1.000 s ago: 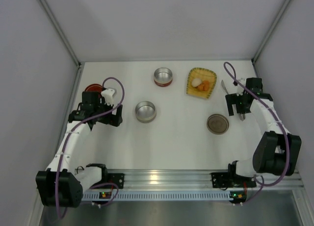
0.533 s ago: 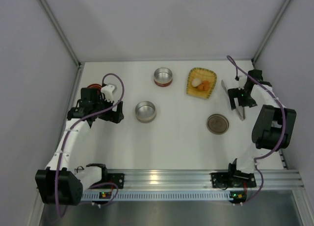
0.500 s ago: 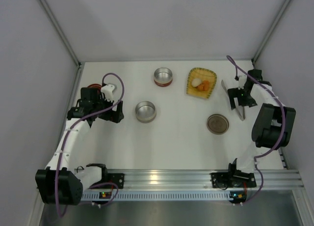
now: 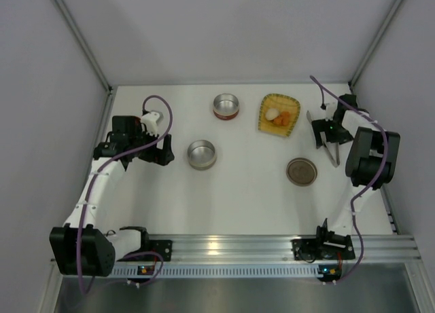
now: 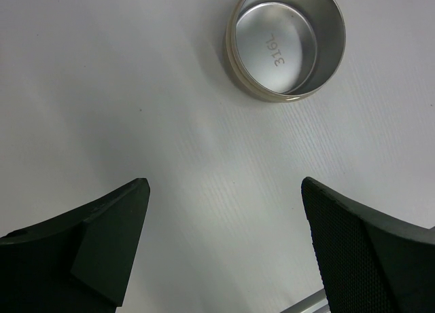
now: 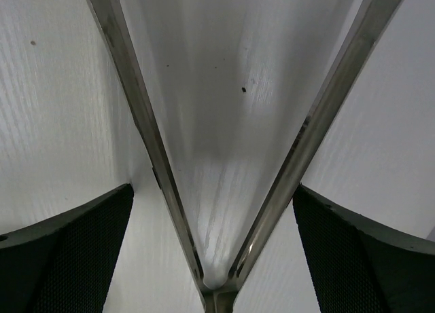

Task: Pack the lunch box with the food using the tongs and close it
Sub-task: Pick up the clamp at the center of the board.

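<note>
The tongs [image 4: 332,155] lie flat at the table's right edge. In the right wrist view their two steel arms [image 6: 138,109] form a V joined near the bottom. My right gripper [image 4: 324,135] is open low over them, and my right gripper [image 6: 212,191] has a finger outside each arm, touching neither. The food [image 4: 279,115], a whitish lump and orange chunks, sits in the yellow woven tray [image 4: 265,123]. One round steel lunch box tin [image 4: 202,155] stands mid-table, empty [image 5: 285,41]. My left gripper [image 4: 165,154], seen also as left gripper [image 5: 224,184], is open with nothing between its fingers, left of that tin.
A second steel tin with a red band [image 4: 226,106] stands at the back centre. A flat round lid [image 4: 302,171] lies in front of the yellow tray. A red object [image 4: 126,123] is mostly hidden behind my left arm. Walls close the left, right and back.
My right arm has folded back and carried its open gripper rearward along the tongs. My left gripper has shifted slightly toward the back. Both grippers stayed open.
</note>
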Controlling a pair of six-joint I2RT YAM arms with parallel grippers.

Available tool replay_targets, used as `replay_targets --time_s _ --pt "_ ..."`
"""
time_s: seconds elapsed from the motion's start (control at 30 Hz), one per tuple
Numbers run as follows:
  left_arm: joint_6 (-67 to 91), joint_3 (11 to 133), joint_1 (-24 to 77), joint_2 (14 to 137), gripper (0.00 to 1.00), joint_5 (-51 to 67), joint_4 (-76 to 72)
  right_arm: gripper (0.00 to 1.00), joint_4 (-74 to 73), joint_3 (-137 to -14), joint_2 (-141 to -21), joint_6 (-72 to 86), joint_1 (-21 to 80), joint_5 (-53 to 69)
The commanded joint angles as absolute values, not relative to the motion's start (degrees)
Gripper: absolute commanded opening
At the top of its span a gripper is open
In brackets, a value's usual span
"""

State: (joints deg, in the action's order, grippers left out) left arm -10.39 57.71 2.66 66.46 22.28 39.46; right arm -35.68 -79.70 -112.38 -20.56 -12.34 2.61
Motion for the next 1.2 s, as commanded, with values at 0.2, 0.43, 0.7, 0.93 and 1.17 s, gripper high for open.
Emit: replay_targets --time_s 0.2,0.43,0.7,0.93,1.17 --pt "-9.58 60.29 2.29 68.38 0.98 23.47 37.53 0.89 -29.54 -84.55 -116.27 -20.39 -12.92 7.73" --pt "-9.67 60.29 2.29 68.64 0.98 23.20 37.53 0.72 -29.53 -84.29 -116.98 -20.04 -13.01 8.26" --pt "-9.58 60.21 2.29 68.20 0.98 23.03 37.88 0.90 -29.97 -81.48 -115.05 -21.00 -14.41 8.35" --pt "-9.76 60.20 2.29 67.59 0.98 22.94 38.23 0.87 -29.27 -78.75 -113.82 -21.62 -15.12 9.14" --pt "-9.76 60.47 2.29 67.76 0.98 22.94 38.41 0.60 -30.06 -78.57 -112.59 -21.53 -15.21 10.37"
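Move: Open around the clamp, the right hand has the clamp's middle about 3 cm ahead, in line sideways and some 2 cm below; the joined end points back towards the robot. The yellow food tray stands roughly 9 cm ahead and 21 cm to the left of this hand, the round brown lid about 14 cm back and 12 cm to the left. From the left hand the clamp lies some 60 cm to the right, 12 cm ahead and 16 cm lower. Sliding forward about 3 cm, nearly level, from near the joined end towards the middle of the clamp, the right hand partly closes, opens wide again as it shifts a centimetre back to its right, then narrows to about two thirds open. The fingertips tilt outward some 5 degrees, and both pads come against the outer sides of the two legs. ##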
